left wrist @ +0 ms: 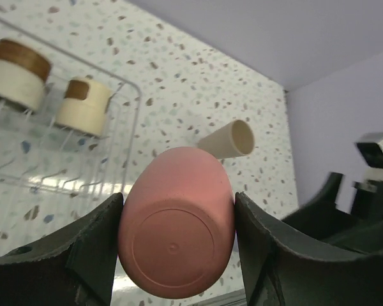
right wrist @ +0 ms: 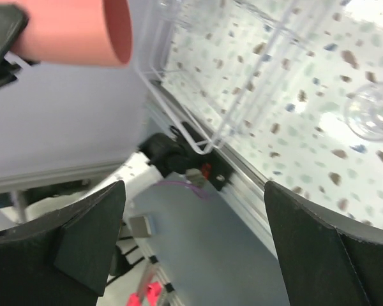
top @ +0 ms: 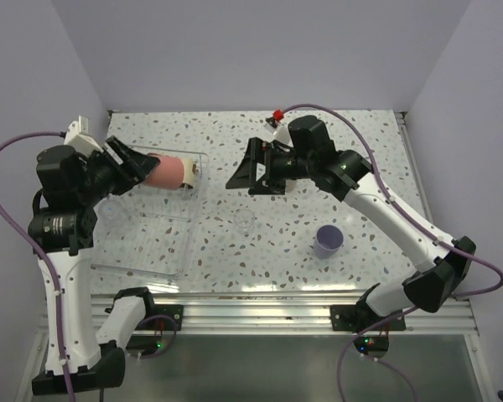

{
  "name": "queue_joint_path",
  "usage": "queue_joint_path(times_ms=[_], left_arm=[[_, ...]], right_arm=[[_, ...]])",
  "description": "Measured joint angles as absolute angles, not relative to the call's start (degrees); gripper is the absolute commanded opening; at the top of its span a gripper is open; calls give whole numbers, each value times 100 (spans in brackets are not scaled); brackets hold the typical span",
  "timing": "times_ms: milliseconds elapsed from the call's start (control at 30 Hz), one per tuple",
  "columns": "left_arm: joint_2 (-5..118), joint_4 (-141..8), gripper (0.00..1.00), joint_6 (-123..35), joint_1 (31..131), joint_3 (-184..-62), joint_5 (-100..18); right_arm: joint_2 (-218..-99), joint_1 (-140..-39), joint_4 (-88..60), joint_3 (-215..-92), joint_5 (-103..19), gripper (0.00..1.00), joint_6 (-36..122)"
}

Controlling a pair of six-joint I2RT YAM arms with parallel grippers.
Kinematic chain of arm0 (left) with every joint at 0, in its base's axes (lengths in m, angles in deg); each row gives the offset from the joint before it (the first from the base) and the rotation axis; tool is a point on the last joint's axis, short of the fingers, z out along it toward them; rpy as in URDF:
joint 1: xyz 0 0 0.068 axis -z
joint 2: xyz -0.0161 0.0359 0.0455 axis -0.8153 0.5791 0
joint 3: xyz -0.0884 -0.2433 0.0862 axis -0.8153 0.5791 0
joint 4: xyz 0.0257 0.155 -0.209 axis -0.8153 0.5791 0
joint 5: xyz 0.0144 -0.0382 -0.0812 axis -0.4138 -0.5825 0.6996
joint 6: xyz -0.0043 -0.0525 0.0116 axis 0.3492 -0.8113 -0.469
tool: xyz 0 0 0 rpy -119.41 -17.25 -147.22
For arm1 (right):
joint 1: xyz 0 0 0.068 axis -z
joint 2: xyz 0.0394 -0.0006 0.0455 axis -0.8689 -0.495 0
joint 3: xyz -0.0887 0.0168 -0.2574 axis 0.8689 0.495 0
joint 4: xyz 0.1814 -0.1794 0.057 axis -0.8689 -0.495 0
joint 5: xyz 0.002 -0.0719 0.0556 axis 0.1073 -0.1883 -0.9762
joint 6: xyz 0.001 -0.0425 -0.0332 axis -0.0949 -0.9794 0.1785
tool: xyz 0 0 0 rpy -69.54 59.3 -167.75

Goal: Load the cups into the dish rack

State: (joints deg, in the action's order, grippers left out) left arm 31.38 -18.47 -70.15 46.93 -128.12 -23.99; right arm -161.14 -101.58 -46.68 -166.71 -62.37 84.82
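Note:
My left gripper [top: 141,167] is shut on the coral-red cup [top: 168,172] and holds it on its side above the far end of the clear dish rack [top: 189,243]. In the left wrist view the fingers [left wrist: 92,245] clamp the cup's base end [left wrist: 177,239]. Three cream cups with brown bands [left wrist: 18,73] [left wrist: 83,105] lie in the rack [left wrist: 133,108]. The tall beige cup [left wrist: 228,140] lies on the table beyond the rack. A clear cup [top: 245,220] and the lavender cup [top: 329,240] stand on the table. My right gripper [top: 250,172] is open and empty, to the right of the coral-red cup [right wrist: 70,32].
The right wrist view shows the rack's near corner [right wrist: 201,137], the clear cup [right wrist: 373,111] and the table's metal front rail [right wrist: 274,210]. White walls close in the table at the back and sides.

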Motion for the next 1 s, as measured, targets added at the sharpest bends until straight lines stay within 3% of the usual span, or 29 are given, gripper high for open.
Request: queue_joint_path(times_ms=[333,1000], left_arm=[[3673,-728,0,-5912,4693,-12493,-4209],[3686,-1674,0,-5232,5080,-10493,-5852]], right_arm=[[-15854,-10119,-6069,-16664,-5695,93,7313],[-15865,-10119,-6476,-16657,-5494,93,6764]])
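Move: The left gripper already holds the red cup; the free stretch of rack for it lies about 3 cm ahead, 11 cm left and some 30 cm below. The rack glass stands roughly 8 cm left of that stretch, the right-hand tan cup about 16 cm ahead and 3 cm right of the gripper. From the right gripper the clear cup is some 5 cm ahead, 4 cm left, 30 cm down. Bring the left gripper down some 21 cm and about 10 cm left, taking the red cup towards the free rack space to the right of the rack glass; keep the grip and swing the fingers from nearly level to steeply downward as you sink. Meanwhile draw the open, empty right gripper right and down, about 5 cm each, easing to a stop as its fingers dip. ##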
